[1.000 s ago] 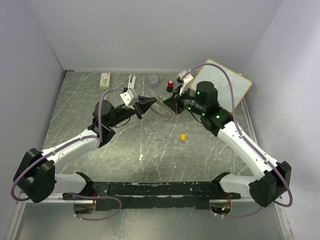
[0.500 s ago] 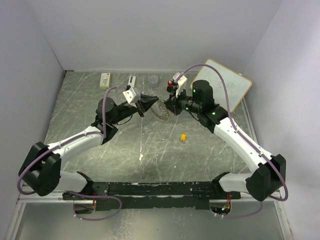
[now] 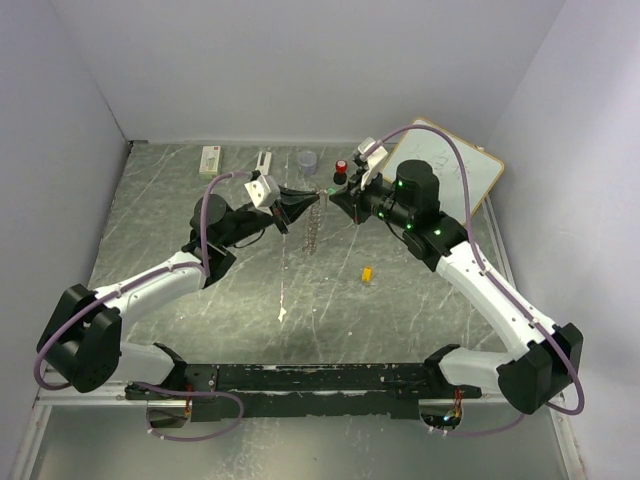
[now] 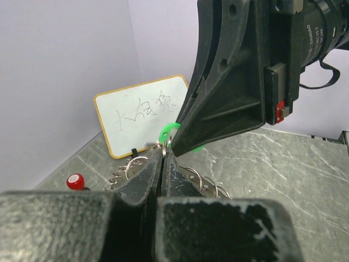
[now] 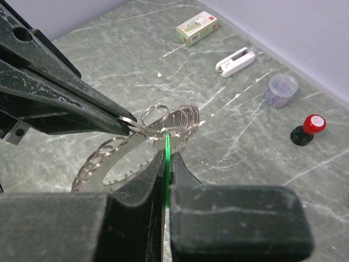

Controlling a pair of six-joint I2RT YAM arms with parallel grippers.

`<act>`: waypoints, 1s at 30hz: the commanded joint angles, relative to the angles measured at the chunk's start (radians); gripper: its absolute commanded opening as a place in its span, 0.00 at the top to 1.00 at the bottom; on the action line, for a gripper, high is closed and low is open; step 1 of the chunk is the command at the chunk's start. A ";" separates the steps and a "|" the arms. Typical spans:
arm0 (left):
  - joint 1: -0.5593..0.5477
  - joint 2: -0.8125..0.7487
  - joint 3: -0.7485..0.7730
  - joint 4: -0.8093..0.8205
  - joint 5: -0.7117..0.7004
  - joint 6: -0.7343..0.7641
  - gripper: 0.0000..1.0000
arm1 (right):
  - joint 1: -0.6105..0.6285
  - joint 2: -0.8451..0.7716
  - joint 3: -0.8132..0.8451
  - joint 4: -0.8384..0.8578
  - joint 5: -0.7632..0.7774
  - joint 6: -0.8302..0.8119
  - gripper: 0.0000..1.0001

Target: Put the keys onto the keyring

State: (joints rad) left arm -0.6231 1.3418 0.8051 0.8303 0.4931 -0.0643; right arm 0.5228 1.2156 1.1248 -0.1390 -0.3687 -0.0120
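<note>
The keyring hangs edge-on above the table from my left gripper, which is shut on one of its small silvery rings. In the left wrist view the gripper pinches that ring, with more rings below. My right gripper meets it tip to tip and is shut on the bright green key, whose edge touches the small ring. The green key shows between the two tips. The yellow-orange key lies on the table to the right.
A whiteboard leans at the back right. Along the back stand a red-topped black knob, a small grey cup, a white clip-like tool and a small box. Grey walls enclose the marbled table.
The right arm swung left and came back right with the green key. The keyring, tilted flat between the tips before, now hangs edge-on below the left gripper.
</note>
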 commanded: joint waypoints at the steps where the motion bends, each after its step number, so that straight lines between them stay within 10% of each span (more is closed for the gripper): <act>1: 0.008 -0.026 0.030 0.056 0.044 -0.002 0.93 | -0.006 -0.011 0.041 0.015 0.040 0.002 1.00; 26: 0.020 0.014 0.062 -0.049 -0.042 -0.038 0.91 | -0.004 -0.034 0.121 -0.044 0.028 -0.036 1.00; 30: 0.022 0.002 0.064 -0.106 -0.154 -0.035 0.35 | -0.005 -0.042 0.129 -0.060 0.055 -0.041 1.00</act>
State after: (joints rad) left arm -0.6140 1.3506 0.8433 0.7795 0.4618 -0.0834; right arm 0.5243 1.2083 1.2049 -0.2268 -0.3565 -0.0353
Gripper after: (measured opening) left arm 0.445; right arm 0.010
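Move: The left fingertips pinch a small ring of the metal hoop, and the right fingertips hold the green tag. The tag is about 3 cm to the left hand's right and 1 cm ahead; the ring is some 3 cm to the right hand's left, level with it. The hoop hangs around 7 cm under the left fingertips. From the right hand, the red-capped stamp is about 16 cm ahead, 3 cm right, and the plastic cup 20 cm ahead, 6 cm left, both some 22 cm lower. The left fingers let go of the small ring at the very end, spreading to nearly half open while that hand, otherwise almost still, eases about 1 cm forward. Before that the right hand, its pinch on the green tag kept throughout, lifts straight up about 2 cm beside the left fingertips and then holds there. ##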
